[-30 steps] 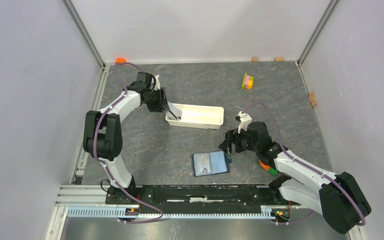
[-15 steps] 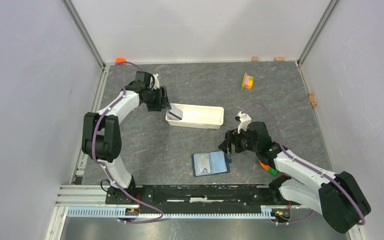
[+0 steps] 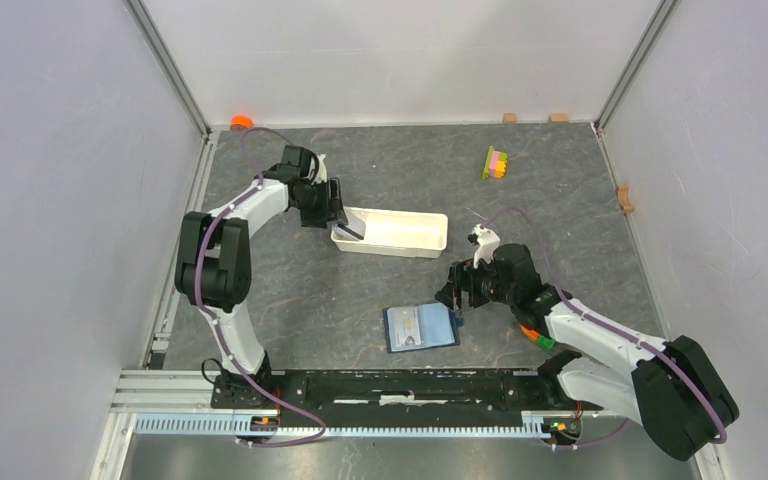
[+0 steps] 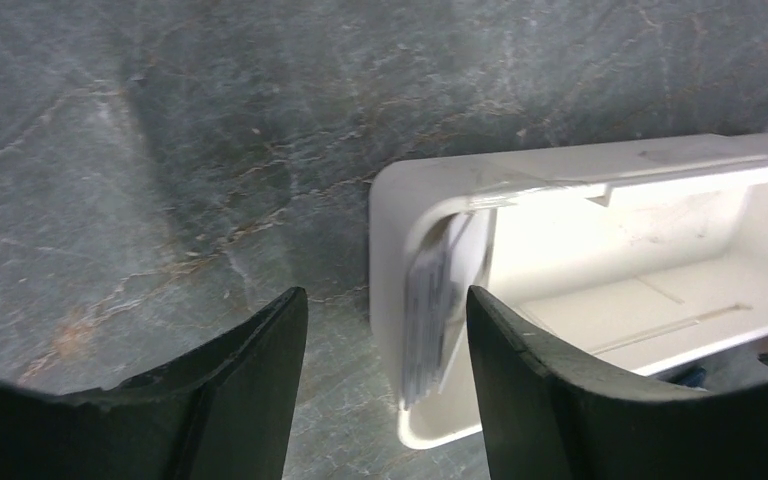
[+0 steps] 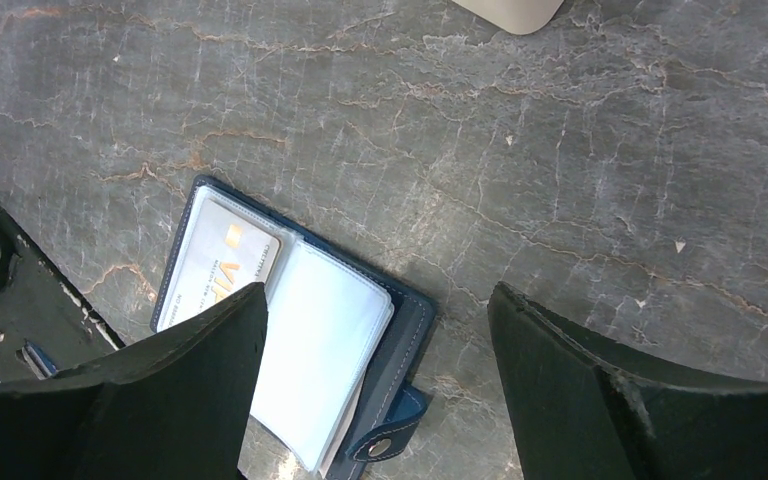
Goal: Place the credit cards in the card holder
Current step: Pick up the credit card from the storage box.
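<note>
The credit cards [image 4: 438, 300], a thin silvery bundle, stand on edge and blurred against the inside of the left end wall of a white tray [image 4: 600, 170]. My left gripper [image 4: 385, 297] is open and straddles that end wall without touching the cards. In the top view the left gripper [image 3: 343, 222] is at the tray's left end. The card holder [image 5: 400, 340] lies open on the table, light pockets up, with one pale card [image 5: 218, 268] in its left pocket. My right gripper [image 5: 378, 292] hovers open just above it, holding nothing. From above, the card holder [image 3: 420, 327] is left of the right gripper [image 3: 457, 296].
The long white tray [image 3: 400, 214] lies across the middle of the table. A yellow-pink-green block stack [image 3: 496, 162] stands at the back right. Small wooden blocks [image 3: 625, 197] line the right and rear edges. An orange piece [image 3: 241, 121] sits in the back left corner.
My left jaws have spread wider over the tray's left end, and that arm has shifted a little to the right. The right arm and the card holder have stayed put.
</note>
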Controlling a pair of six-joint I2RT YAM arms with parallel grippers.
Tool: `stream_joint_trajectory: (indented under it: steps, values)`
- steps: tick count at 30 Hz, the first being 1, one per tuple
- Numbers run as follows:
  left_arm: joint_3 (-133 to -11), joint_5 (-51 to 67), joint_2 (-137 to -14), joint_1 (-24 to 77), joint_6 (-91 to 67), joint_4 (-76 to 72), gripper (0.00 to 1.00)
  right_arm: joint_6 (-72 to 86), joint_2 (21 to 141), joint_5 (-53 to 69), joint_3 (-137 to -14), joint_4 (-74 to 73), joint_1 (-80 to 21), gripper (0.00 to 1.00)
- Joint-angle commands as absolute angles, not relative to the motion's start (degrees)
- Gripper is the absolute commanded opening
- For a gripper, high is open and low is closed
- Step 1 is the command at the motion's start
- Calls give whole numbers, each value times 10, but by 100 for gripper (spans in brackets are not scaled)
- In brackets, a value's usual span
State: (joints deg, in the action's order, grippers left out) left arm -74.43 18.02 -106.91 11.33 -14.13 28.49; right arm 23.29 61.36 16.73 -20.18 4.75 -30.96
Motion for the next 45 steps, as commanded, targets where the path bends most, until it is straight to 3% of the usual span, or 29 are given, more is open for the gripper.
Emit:
stream_joint_trajectory:
  steps: [1,23,36,41,45]
  values:
    - [-776,123,-1070,113,-118,304,65,237,612,176,-197,74,-306,86]
    - [-774,82,-1015,105,-97,325,54,241,601,175,-195,69,-307,85]
    - [-768,94,-997,104,-92,326,27,243,593,176,-194,66,-307,85]
    - [-767,87,-990,103,-89,331,24,244,589,173,-194,63,-307,85]
    - [-765,82,-982,102,-86,333,13,244,586,173,-196,61,-307,85]
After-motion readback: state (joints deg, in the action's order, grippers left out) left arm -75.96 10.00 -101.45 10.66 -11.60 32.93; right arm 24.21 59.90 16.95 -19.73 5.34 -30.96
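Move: The cards lean in the left end of the storage box, their middle about 2 cm to the right of my left hand, 1 cm nearer me and 2 cm below. The box's middle is some 10 cm right of that hand and 2 cm back; the open card holder lies about 16 cm right and 22 cm back. From my right hand the cards are roughly 16 cm ahead and 21 cm left. With my left fingers straddling the box's end wall by the cards, I draw about 3 cm to the left, nearly level at first, pulling the box end along. I then rise about 3 cm as my fingers go from well open to nearly shut, pinching a card's upper edge between the tips; my wrist tilts only slightly. ##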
